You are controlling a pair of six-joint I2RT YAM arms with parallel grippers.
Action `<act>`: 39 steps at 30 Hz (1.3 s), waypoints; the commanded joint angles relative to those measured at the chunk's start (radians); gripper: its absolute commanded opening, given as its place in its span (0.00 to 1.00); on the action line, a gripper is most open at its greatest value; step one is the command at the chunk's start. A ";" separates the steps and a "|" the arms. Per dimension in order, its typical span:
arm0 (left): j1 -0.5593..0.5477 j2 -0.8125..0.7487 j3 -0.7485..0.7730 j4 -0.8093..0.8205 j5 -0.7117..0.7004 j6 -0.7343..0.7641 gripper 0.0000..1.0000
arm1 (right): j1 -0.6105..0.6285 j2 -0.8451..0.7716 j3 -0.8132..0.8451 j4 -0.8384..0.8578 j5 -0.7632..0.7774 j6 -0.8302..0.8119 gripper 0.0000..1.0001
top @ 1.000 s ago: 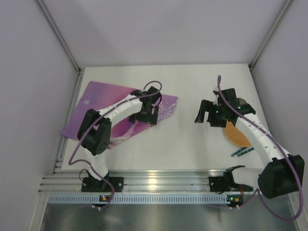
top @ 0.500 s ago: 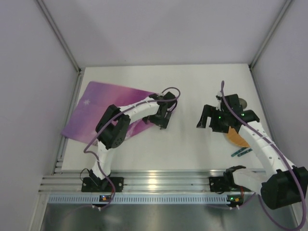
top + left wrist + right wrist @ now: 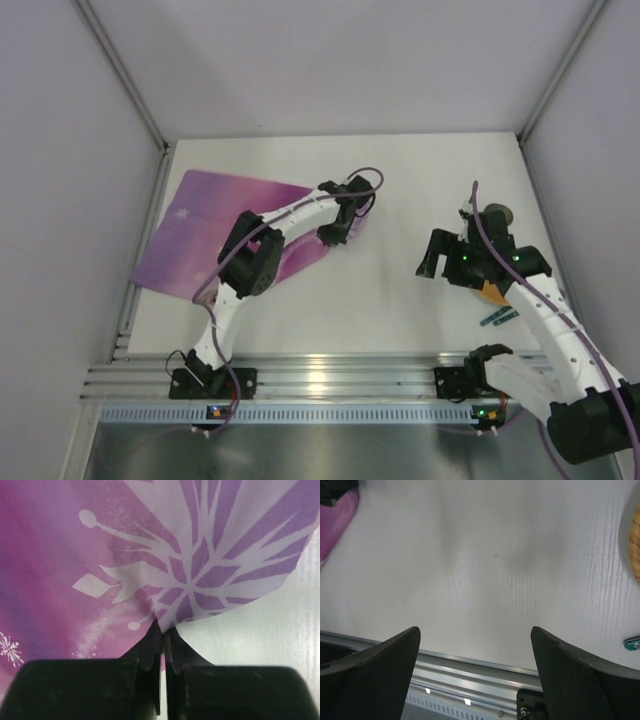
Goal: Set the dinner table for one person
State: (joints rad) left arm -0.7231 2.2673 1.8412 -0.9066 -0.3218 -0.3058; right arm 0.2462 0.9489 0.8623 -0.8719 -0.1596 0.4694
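Note:
A purple snowflake-printed placemat (image 3: 205, 235) lies at the left of the white dinner table (image 3: 400, 300). My left gripper (image 3: 342, 222) sits at the mat's right edge. In the left wrist view that gripper (image 3: 163, 630) is shut, pinching the edge of the placemat (image 3: 100, 555), which bulges up around the jaws. Over the right half of the table, my right gripper (image 3: 445, 262) hangs open. The right wrist view shows this gripper (image 3: 475, 630) with nothing but bare tabletop (image 3: 490, 555) between its fingers.
An orange woven round piece (image 3: 493, 291), partly under the right arm, lies at the right, its edge showing as the orange piece (image 3: 634, 545). A teal utensil (image 3: 501, 318) lies near it. A grey object (image 3: 500, 213) sits behind. An aluminium rail (image 3: 320, 375) runs along the near edge.
My left gripper moved right across the placemat to its right edge and shut on it. The right arm drifted slightly right and nearer, still open.

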 commanded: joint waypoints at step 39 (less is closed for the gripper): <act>0.445 -0.461 -0.397 0.104 0.675 -0.243 0.98 | 0.091 0.499 0.203 0.548 -0.285 0.232 0.94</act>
State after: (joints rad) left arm -0.2684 1.9392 1.4910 -0.8070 0.3988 -0.5476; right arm 0.3000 1.3071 0.9489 -0.5098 -0.3832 0.6437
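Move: The purple cloth lies slantwise on the table, already pinched near its right-hand end by the left fingers; its middle is about 20 cm to the left hand's left, level fore-and-aft and 1 cm below. From the empty right hand that middle is some 43 cm left, 17 cm ahead and 13 cm down. On the table to the right hand's right are the wooden disc, about 13 cm right and 8 cm ahead, and the dark bowl, 14 cm right and 22 cm ahead. The purple cloth, still pinched, is whipped right about 15 cm and up by the left hand, fingertips swinging out rightward some 45 degrees, then flung back left and forward about 14 cm above its start; the fingers open on that swing and the hand then sinks and draws back. The open right hand dips slightly, then reaches left and forward towards the cloth. ##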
